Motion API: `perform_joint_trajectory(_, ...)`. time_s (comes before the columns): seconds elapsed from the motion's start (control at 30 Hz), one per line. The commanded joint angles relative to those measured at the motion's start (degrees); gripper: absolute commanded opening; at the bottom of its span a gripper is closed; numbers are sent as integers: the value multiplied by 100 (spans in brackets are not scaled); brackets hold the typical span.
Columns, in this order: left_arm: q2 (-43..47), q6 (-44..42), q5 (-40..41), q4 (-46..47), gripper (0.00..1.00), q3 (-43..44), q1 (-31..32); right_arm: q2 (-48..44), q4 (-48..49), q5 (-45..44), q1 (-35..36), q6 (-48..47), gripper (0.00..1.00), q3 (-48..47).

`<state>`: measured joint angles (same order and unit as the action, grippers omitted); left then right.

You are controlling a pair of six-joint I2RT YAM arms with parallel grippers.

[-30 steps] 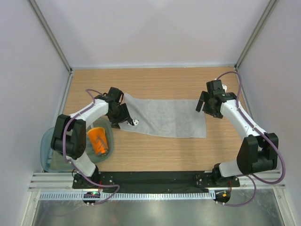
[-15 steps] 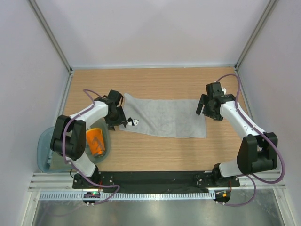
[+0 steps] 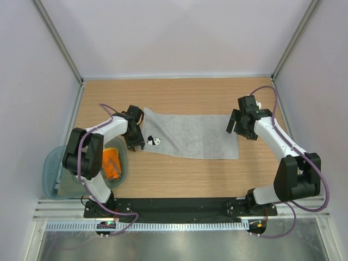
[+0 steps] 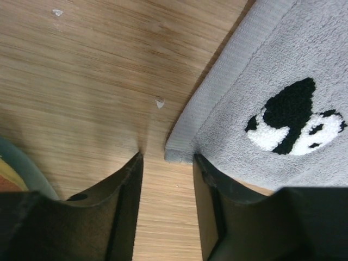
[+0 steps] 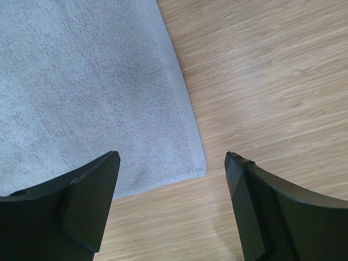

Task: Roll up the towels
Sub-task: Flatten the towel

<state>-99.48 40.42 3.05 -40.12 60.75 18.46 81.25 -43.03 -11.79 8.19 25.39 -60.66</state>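
Observation:
The light grey towel (image 3: 190, 136) lies flat across the middle of the wooden table, with a panda patch (image 3: 154, 141) near its left end. My left gripper (image 3: 137, 144) is low over the near left corner. In the left wrist view the left gripper (image 4: 167, 162) has its jaws narrowly apart. The towel (image 4: 283, 65) has its corner just at the tips, and bare wood fills the gap. My right gripper (image 3: 235, 126) hovers at the towel's right end. In the right wrist view the right gripper (image 5: 173, 159) is wide open over a corner of the towel (image 5: 81, 81). The orange towel (image 3: 110, 163) lies in the tub.
A translucent teal tub (image 3: 54, 174) sits at the table's near left edge, partly under my left arm; its rim (image 4: 24, 166) shows beside the left finger. White walls with metal posts enclose the table on three sides. A black rail runs along the near edge.
My left gripper slid a little toward the towel's near left corner and its jaws narrowed. The left elbow stayed over the tub. The right arm barely moved.

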Motion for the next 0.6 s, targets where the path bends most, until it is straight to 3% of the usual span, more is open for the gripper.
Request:
perform_joint_trajectory(0.0,-150,9,73,347,39,-2,-26,-189,49,81,34,-52,85,37)
perform_joint_trajectory(0.17,-405,-8,-23,496,27,24,-18,-215,-13,37,78,-16,85,55)
perform_joint_trajectory(0.37,-423,-131,-111,558,1,60,-18,-311,-22,168,96,124,85,168)
perform_joint_trajectory(0.57,209,-26,-226,330,0,-124,-18,-637,189,362,95,555,85,765)
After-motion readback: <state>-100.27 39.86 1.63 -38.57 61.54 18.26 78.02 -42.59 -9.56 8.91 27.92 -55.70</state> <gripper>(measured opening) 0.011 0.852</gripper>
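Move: The left hand is right over the gray towel's near left corner, which lies between its open fingers about 1 cm below. The panda patch is some 7 cm right and 4 cm ahead; the orange towel in the tub is about 11 cm left and 7 cm back. From the right hand, the gray towel's near right corner is roughly 5 cm back, 2 cm right and 10 cm below, its far right corner some 15 cm ahead and 2 cm right. Closing from nearly half open to shut, the left fingers pinch the gray towel's near left corner down at the table, while that hand slides only about 1 cm forward and slightly right. The right hand, still wide open, draws back about 2 cm and sinks about 1 cm towards the near right corner, mostly late on, without touching it. ##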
